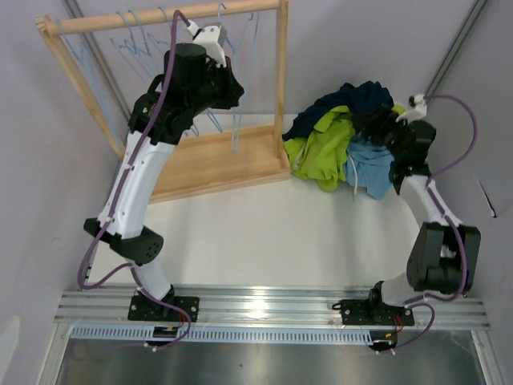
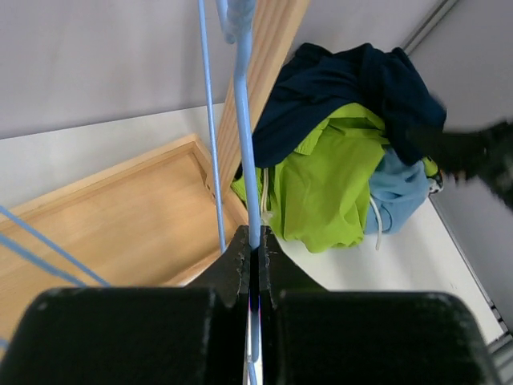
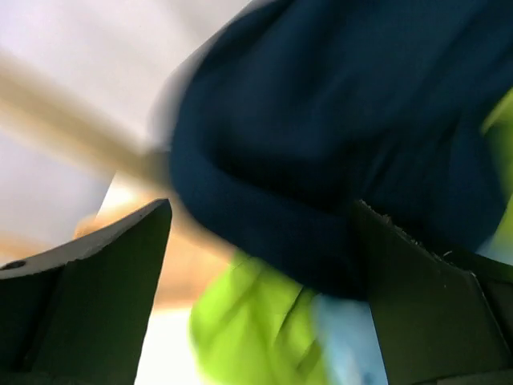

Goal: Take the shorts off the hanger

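The shorts lie in a heap on the table right of the rack: dark navy shorts (image 1: 345, 100) on top, lime green (image 1: 325, 148) below, light blue (image 1: 373, 164) at the right. My right gripper (image 1: 377, 122) hovers at the heap's right side. In the right wrist view the right gripper (image 3: 260, 208) stands open, with the navy shorts (image 3: 321, 120) blurred just beyond its fingers. My left gripper (image 1: 231, 95) reaches inside the rack. Seen from the left wrist, the left gripper (image 2: 255, 241) is shut on a bare light blue hanger (image 2: 244, 144).
The wooden rack (image 1: 216, 156) stands at the back left, with its top rail (image 1: 160, 16) carrying several empty blue hangers (image 1: 136, 40). The rack's right post (image 1: 280, 80) stands just left of the heap. A metal rail (image 1: 264, 301) runs along the near edge.
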### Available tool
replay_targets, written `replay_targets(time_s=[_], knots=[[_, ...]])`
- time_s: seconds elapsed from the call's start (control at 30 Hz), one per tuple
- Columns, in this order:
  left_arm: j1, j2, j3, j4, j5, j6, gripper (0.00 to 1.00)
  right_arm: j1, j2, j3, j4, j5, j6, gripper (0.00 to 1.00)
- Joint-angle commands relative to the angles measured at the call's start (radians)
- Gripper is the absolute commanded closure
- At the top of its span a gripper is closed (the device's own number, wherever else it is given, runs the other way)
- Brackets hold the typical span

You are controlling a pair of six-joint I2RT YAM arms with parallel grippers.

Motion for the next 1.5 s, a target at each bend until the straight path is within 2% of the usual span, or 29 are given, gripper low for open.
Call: replay_targets(time_s=[0.0,0.03,0.27,0.4,0.53,0.63,0.87,0.93,1.1,1.13,1.23,1.33,1.37,1.47], knots=[[0.032,0.065,0.097,0.055,-0.012,-0.030,1.00,0.066,-0.193,-0.263,0.204,-0.094,0.073,0.00],[0.038,0.077,0.108,0.060,-0.011,-0.039,1.00,0.077,-0.255,-0.364,0.235,-0.099,0.077,0.01],[0.123,0.150,0.129,0.194,0.008,-0.069,1.00,0.256,-0.472,-0.593,0.086,-0.073,-0.047,0.01],[0.146,0.194,0.132,0.265,-0.004,-0.053,1.00,0.399,-0.508,-0.690,0.109,-0.088,-0.027,0.00],[0.163,0.237,0.134,0.276,-0.012,-0.078,1.00,0.616,-0.512,-0.742,0.094,0.019,-0.033,0.01],[0.166,0.245,0.116,0.282,-0.011,-0.078,0.96,0.684,-0.514,-0.762,0.106,0.079,-0.026,0.01],[0.166,0.216,0.061,0.270,0.025,-0.064,0.71,0.757,-0.515,-0.716,0.051,0.123,-0.065,0.01],[0.167,0.184,0.009,0.280,0.034,-0.067,0.57,0.758,-0.534,-0.714,0.029,0.134,-0.073,0.01],[0.150,0.053,-0.076,0.252,0.060,-0.055,0.38,0.767,-0.575,-0.718,-0.010,0.148,-0.064,0.01],[0.131,0.030,-0.100,0.238,0.060,-0.052,0.29,0.769,-0.595,-0.716,-0.018,0.160,-0.061,0.00],[0.063,-0.084,-0.192,0.216,0.060,-0.009,0.16,0.780,-0.645,-0.673,-0.113,0.231,-0.053,0.01],[-0.007,-0.225,-0.306,0.201,0.042,0.013,0.01,0.784,-0.672,-0.545,-0.308,0.329,-0.047,0.00],[-0.021,-0.266,-0.327,0.198,0.034,0.011,0.01,0.787,-0.685,-0.503,-0.418,0.343,-0.048,0.01],[-0.069,-0.456,-0.525,0.195,0.013,0.002,0.01,0.796,-0.725,-0.336,-0.594,0.378,-0.070,0.01]])
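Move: The rail spot for the empty hanger in the left fingers lies about 10 cm ahead of that hand, 3 cm left and some 14 cm above; the rack's right upright is about 10 cm ahead and 10 cm right, the nearest parked hanger 10 cm ahead and 16 cm left. The navy shorts lie about 7 cm ahead of the open right hand, 5 cm left and 8 cm lower, with the lime shorts 6 cm back and 10 cm left, and the light-blue shorts 10 cm back and 5 cm right, both lower. The empty hanger, still pinched in the left fingers, is carried forward about 12 cm, sinking a little, to the rail; the fingers then open wide, let go, and back away towards the base. Leaving the navy shorts, the already open right hand pulls back and left some 25 cm each way, dropping and turning counter-clockwise, then rises again. ##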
